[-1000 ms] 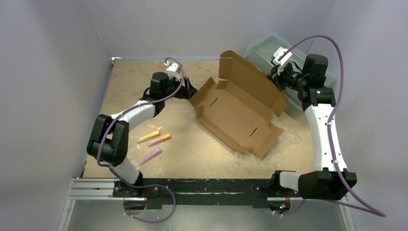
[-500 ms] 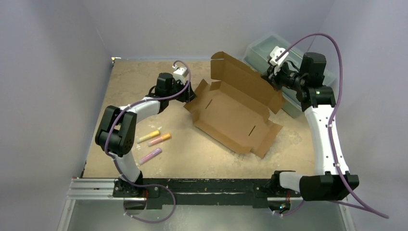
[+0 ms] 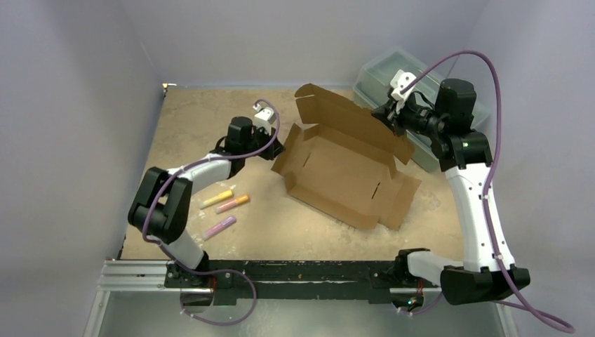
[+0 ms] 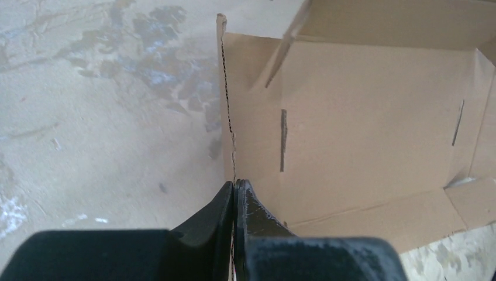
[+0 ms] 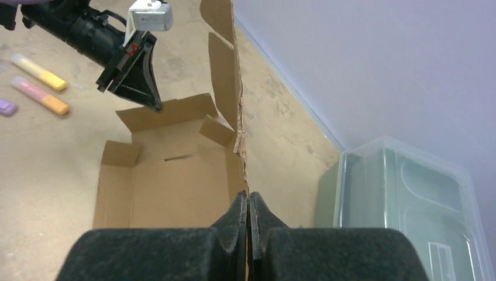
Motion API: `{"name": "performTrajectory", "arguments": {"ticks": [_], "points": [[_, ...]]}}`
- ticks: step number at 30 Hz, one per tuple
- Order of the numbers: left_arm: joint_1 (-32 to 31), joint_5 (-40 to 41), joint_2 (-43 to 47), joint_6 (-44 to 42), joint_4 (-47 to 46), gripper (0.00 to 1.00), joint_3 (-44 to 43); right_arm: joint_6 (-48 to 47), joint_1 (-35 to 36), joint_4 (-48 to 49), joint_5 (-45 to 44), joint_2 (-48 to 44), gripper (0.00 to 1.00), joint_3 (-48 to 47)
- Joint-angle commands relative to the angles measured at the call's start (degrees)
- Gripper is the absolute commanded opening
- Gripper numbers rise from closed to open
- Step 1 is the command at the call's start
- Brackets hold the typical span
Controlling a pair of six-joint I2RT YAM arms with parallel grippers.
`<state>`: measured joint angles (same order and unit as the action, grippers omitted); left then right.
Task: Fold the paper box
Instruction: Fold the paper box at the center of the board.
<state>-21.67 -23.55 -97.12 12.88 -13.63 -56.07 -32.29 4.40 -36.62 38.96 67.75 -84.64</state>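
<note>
The paper box [image 3: 344,172] is a brown cardboard sheet lying half formed in the middle of the table, its long back panel raised. My left gripper [image 3: 278,149] is shut on the edge of the box's upright left wall, and the left wrist view shows the thin card edge pinched at my left gripper [image 4: 235,185], with the box floor [image 4: 362,129] beyond. My right gripper [image 3: 384,117] is shut on the raised back panel. In the right wrist view my right gripper [image 5: 248,196] clamps that panel's edge [image 5: 237,88], and the left gripper [image 5: 153,105] shows at the far wall.
A translucent grey-green plastic toolbox [image 3: 382,70] stands at the back right, just behind the right gripper, and shows as the toolbox [image 5: 409,199]. Three markers lie left of the box: yellow [image 3: 217,198], pink-orange [image 3: 232,204] and purple [image 3: 219,227]. Walls enclose the table.
My left gripper has moved in and closed on the box's left wall. The right gripper has carried the back panel leftward, and the whole box has shifted and turned a little.
</note>
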Motion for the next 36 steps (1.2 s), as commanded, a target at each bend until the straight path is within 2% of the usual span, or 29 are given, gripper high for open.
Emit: {"name": "performTrajectory", "arguments": {"ticks": [1, 10, 16, 20, 27, 36], "points": [[-1.9, 1.0, 8.2, 0.3, -7.2, 0.00, 5.9, 3.7, 2.1, 1.7, 3.1, -2.6, 0.00, -1.4], [-5.9, 4.6, 16.8, -2.0, -13.1, 0.00, 15.0, 9.3, 4.4, 7.7, -1.7, -5.4, 0.00, 2.6], [-8.0, 3.9, 18.9, -2.9, -13.8, 0.00, 16.9, 13.8, 4.4, 11.6, 2.0, -5.6, 0.00, 5.1], [-8.5, 5.4, 18.4, -4.7, -10.8, 0.00, 15.1, 15.3, 4.4, 13.2, 6.6, -6.4, 0.00, 7.7], [-9.0, 12.4, 17.4, -12.6, 1.7, 0.00, 9.0, 11.4, 4.5, 11.8, 9.1, -8.3, 0.00, 10.5], [-15.0, 18.8, 19.7, -18.5, 3.9, 0.00, 10.7, 5.7, 4.5, 8.2, 18.4, -10.4, 0.00, 11.7]]}}
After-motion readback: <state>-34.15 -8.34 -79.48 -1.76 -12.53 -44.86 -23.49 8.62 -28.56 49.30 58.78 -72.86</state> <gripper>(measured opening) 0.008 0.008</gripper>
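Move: Both hands already grip the paper box. The left holds its raised left end flap; the middle of the box floor lies about 17 cm to this hand's right, 5 cm back and 9 cm below, and the orange marker some 14 cm left, 14 cm back. The right holds the tall far panel by its top edge; the floor's middle lies some 9 cm to its left, 2 cm ahead and 33 cm below, and the green toolbox about 14 cm right, 18 cm farther out. The left hand keeps its shut grip on the end flap and draws it back about 7 cm while lifting 4 cm and tipping its fingers up, then hovers, nudges forward and eases back while rolling clockwise as seen along its fingers, some 20 degrees turned in all. Still pinching the far panel's edge, the right hand brings it back about 6 cm and left some 5 cm, over the box floor, rising a little before sinking just below its starting height and turning some 10 degrees counter-clockwise. ##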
